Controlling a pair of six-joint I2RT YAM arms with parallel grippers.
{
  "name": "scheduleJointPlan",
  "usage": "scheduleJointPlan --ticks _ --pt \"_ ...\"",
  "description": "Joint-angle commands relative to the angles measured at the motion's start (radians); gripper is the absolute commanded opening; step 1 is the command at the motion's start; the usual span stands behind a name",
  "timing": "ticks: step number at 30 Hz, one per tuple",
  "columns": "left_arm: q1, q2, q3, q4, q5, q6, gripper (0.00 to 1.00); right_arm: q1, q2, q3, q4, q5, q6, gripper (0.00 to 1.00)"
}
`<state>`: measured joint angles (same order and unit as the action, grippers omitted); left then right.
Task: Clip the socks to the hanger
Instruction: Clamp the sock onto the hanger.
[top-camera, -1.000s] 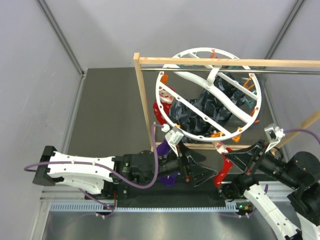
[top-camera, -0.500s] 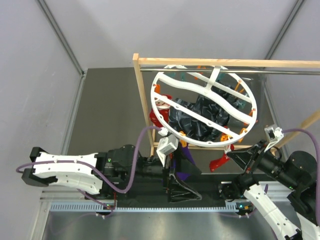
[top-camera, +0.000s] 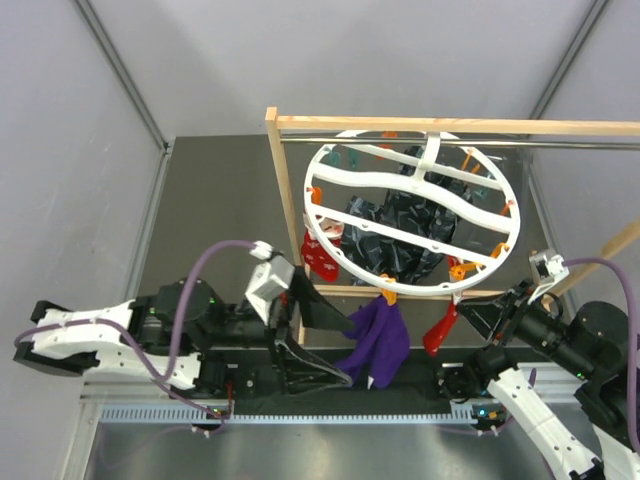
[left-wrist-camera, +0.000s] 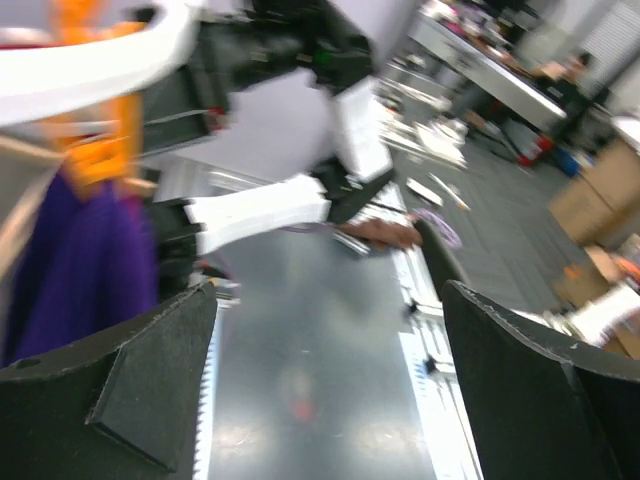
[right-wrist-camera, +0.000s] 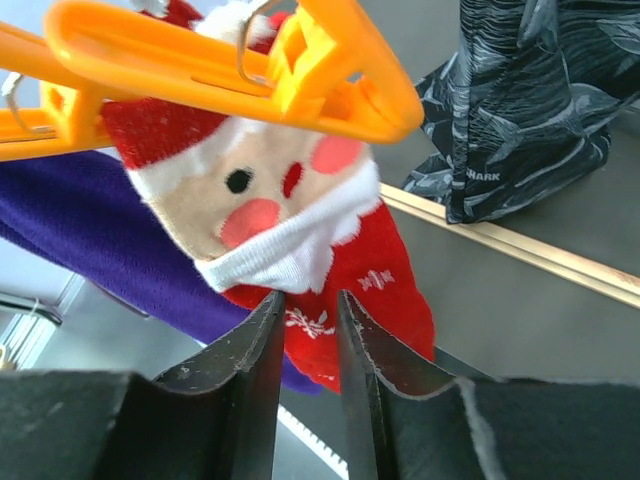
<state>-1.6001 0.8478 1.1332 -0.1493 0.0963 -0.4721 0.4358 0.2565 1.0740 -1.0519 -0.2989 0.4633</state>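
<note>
The white ring hanger (top-camera: 330, 258) hangs from the rack's metal rod. A purple sock (top-camera: 378, 340) hangs from an orange clip (top-camera: 388, 296) at its near rim; it also shows in the left wrist view (left-wrist-camera: 70, 260). My left gripper (top-camera: 328, 340) is wide open and empty, just left of the purple sock (left-wrist-camera: 325, 370). My right gripper (right-wrist-camera: 305, 320) is opening at the hem of a red Santa sock (right-wrist-camera: 390, 280) that hangs from an orange clip (right-wrist-camera: 250, 70). A second red sock (top-camera: 318, 250) hangs at the left rim. Dark socks (top-camera: 400, 235) hang under the middle.
The wooden rack has a post (top-camera: 288, 220) to the left of the hanger, a top bar (top-camera: 450, 125) and a low base bar (right-wrist-camera: 520, 250). The slotted rail (top-camera: 300, 412) runs along the near edge. Grey walls stand on both sides.
My left arm has pulled back to the left, away from the purple sock, which now hangs from the clip. The hanger has swung and levelled. The right arm has barely moved.
</note>
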Motion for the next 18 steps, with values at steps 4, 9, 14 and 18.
scheduleJointPlan --ticks 4,9,14,18 --pt "-0.003 -0.24 -0.024 -0.317 -0.511 -0.068 0.99 0.009 0.026 0.035 -0.011 0.056 -0.022 0.3" --pt "-0.004 -0.45 -0.14 -0.46 -0.771 -0.273 0.99 0.007 0.023 0.035 -0.017 0.101 -0.012 0.36" --pt "-0.003 -0.498 -0.24 -0.544 -0.862 -0.364 0.99 0.007 0.013 0.0 -0.01 0.141 0.001 0.46" --pt "-0.004 -0.451 -0.265 -0.59 -0.966 -0.427 0.99 0.007 0.021 -0.013 -0.033 0.193 0.005 0.79"
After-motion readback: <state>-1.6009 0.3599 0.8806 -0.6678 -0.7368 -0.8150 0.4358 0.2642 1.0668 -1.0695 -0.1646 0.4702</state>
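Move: The red Santa sock hangs right at my right fingertips, its middle about 3 cm to the left, 1 cm ahead and roughly level; its orange clip is some 5 cm ahead and 6 cm above the hand, 1 cm left. The purple sock hangs about 16 cm left of that hand, 6 cm back and 3 cm below. From my raised left hand the red sock lies some 22 cm right, 8 cm ahead and 7 cm lower. I spread my right fingers from a narrow gap to well open beside the red sock, while that hand eases about 2.5 cm forward and to the right and turns slightly clockwise. Meanwhile my open, empty left hand swings forward and left, away from the red sock, some 13 cm each way, then sinks about as far outside the stand's left upright, its wrist turning counter-clockwise nearly 50 degrees. ##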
